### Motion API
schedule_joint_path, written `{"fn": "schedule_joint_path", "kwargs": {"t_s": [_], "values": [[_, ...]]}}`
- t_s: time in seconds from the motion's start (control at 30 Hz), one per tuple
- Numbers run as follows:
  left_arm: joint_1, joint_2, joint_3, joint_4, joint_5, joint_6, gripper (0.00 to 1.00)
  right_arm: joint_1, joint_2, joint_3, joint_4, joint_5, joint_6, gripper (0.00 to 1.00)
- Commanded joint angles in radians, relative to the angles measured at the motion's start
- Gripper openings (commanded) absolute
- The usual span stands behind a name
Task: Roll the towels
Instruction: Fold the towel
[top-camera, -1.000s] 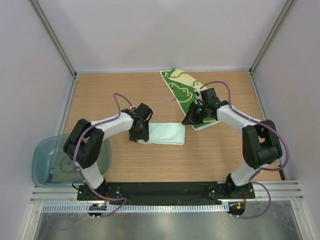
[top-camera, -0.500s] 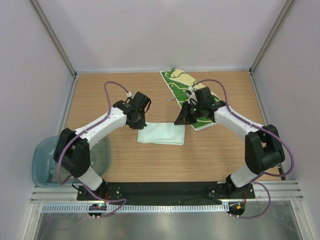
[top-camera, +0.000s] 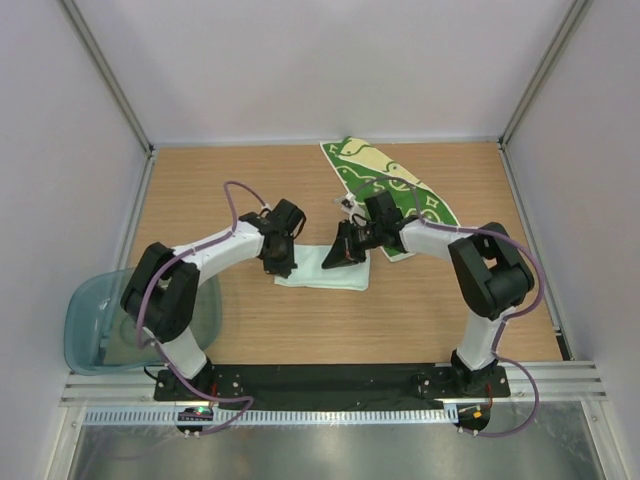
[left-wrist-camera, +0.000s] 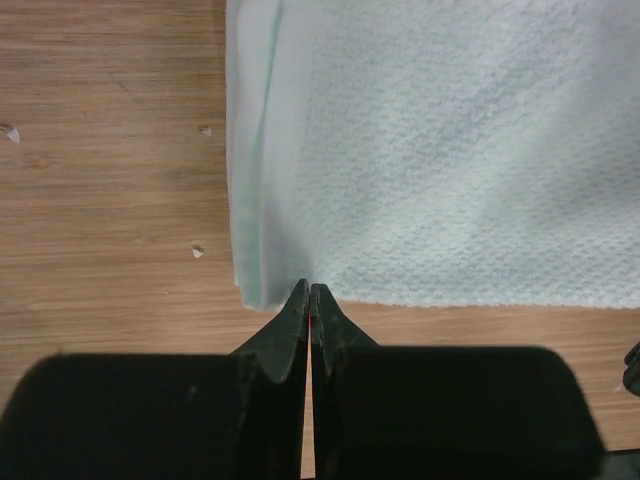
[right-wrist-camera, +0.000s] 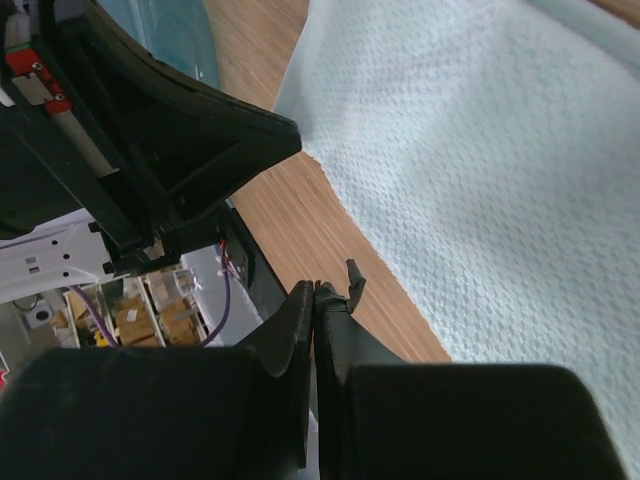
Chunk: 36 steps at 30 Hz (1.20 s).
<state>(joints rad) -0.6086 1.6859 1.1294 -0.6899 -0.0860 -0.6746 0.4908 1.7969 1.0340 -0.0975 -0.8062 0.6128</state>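
A pale mint-blue towel (top-camera: 330, 270) lies folded flat on the wooden table, filling much of the left wrist view (left-wrist-camera: 450, 150) and the right wrist view (right-wrist-camera: 480, 150). My left gripper (top-camera: 283, 264) is shut, its tips (left-wrist-camera: 309, 292) touching the towel's edge near its left corner; nothing shows between the jaws. My right gripper (top-camera: 334, 257) hovers over the towel's middle, shut (right-wrist-camera: 315, 290), with its tips above the cloth. The green towel with cream patches and white doodles (top-camera: 385, 178) lies flat at the back, behind the right arm.
A translucent teal-grey bin (top-camera: 90, 320) hangs over the table's left front edge. Grey walls and metal posts enclose the table (top-camera: 200, 190) on three sides. The left gripper's black body (right-wrist-camera: 180, 130) shows close by in the right wrist view.
The left gripper closed and came back down to the mint towel's left end. The right gripper swung left, from the mint towel's back right corner to over its middle.
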Motion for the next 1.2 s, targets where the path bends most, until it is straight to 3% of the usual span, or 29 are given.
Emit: {"fn": "schedule_joint_path", "kwargs": {"t_s": [0.0,0.27,0.43,0.7,0.97,1.17], "values": [[-0.005,0.034,-0.011,0.044,-0.044,0.009,0.00,0.031,0.037,-0.006,0.182,-0.131,0.041,0.08],[-0.002,0.100,-0.019,0.069,-0.055,0.020,0.00,0.100,0.182,0.044,0.185,-0.110,0.031,0.07],[0.003,0.107,-0.039,0.079,-0.060,0.023,0.00,0.109,0.262,0.011,0.304,-0.123,0.088,0.07],[0.043,0.104,-0.063,0.084,-0.066,0.043,0.00,0.100,0.324,-0.031,0.314,-0.117,0.036,0.06],[0.092,0.106,-0.080,0.072,-0.090,0.063,0.00,0.022,0.217,-0.187,0.351,-0.100,0.045,0.06],[0.093,0.118,-0.072,0.067,-0.104,0.066,0.00,-0.070,0.104,-0.282,0.216,0.007,0.004,0.06]]}}
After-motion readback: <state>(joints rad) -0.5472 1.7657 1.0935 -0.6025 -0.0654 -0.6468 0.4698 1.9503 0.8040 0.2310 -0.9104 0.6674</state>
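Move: The left fingers hover about 4 cm over the white towel's near left corner, which is roughly 1 cm to their left. The towel's near edge lies some 4 cm back, 1 cm left and 8 cm below the right hand. The towel's middle is about 2 cm to the right hand's left, 8 cm below; the green towel is centred 16 cm ahead and 14 cm to the right. Left presses down on towel corner; right goes left, sinks about 7 cm to near edge, then slides right. ##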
